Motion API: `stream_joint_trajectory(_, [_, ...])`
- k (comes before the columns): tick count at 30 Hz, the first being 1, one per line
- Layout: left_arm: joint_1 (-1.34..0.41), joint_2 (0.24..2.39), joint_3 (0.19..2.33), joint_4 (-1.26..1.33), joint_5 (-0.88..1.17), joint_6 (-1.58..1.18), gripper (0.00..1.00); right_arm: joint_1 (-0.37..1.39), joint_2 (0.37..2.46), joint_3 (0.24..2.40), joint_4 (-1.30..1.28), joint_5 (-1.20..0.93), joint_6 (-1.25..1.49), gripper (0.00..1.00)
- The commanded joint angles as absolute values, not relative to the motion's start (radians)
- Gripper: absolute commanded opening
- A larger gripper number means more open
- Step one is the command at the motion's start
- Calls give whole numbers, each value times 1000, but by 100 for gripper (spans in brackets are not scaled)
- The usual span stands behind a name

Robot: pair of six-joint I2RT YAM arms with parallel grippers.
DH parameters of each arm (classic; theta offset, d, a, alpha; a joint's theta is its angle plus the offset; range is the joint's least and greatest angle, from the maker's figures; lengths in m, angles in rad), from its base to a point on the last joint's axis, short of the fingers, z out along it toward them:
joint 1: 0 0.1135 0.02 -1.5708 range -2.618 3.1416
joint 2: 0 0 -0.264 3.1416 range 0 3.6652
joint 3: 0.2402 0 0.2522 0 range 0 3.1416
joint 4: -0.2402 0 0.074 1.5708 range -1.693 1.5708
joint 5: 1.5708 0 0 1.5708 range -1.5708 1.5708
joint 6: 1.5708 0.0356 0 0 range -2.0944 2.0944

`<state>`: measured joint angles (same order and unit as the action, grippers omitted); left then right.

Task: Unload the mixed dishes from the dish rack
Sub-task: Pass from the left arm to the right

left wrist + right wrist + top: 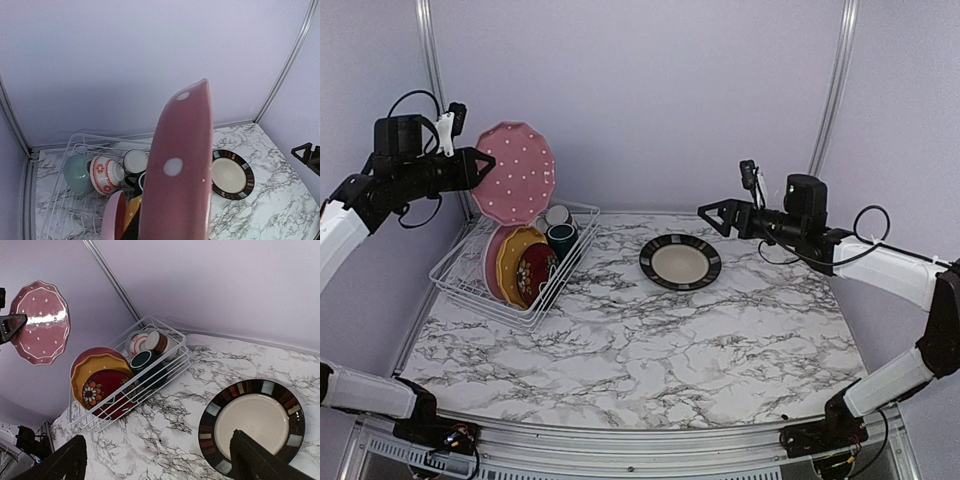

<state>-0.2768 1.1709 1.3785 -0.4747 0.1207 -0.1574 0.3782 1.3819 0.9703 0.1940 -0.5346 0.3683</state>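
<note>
My left gripper is shut on the rim of a pink plate with white dots, held upright in the air above the dish rack. In the left wrist view that plate fills the front and hides my fingers. The white wire rack holds a pink plate, a scalloped orange-yellow plate, a dark red floral plate, a teal mug, small cups and a pale green bowl. My right gripper hangs open and empty above a black-rimmed plate lying flat on the table.
The marble table stretches in front of the rack and the black-rimmed plate. Lilac walls and metal frame posts close in the back and sides. The rack stands in the far left corner.
</note>
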Motion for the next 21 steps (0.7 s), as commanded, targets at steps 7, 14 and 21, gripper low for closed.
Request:
stream_joint_trajectory(7, [-499,1244,1328,-159,188,-278,0,538,1449,1118,197,-541,374,92])
stream_joint_trajectory(14, [-616,1324,1319,-120,179,-266,0,597,1503,1182,165,-531,356,85])
stream_joint_trajectory(21, [-690,1395,1317,-125,187,-245,0,607,1542,1199,141,-515,325,71])
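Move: The left hand still pinches the pink plate by its edge, the plate's middle about 8 cm ahead and 4 right, 2 below; the open right gripper waits some 46 cm to this hand's right, level ahead and 12 lower. From the right hand, the pink plate is about 42 cm left, 8 ahead, 10 above. The black-rimmed plate lies 11 cm ahead of the right hand, 1 left, 27 below. The dark mug is 14 cm ahead of the left hand, 10 right, 32 below. Left arm swings pink plate about 17 cm right, sinking 8; right gripper reaches 10 left towards it, narrowing. ##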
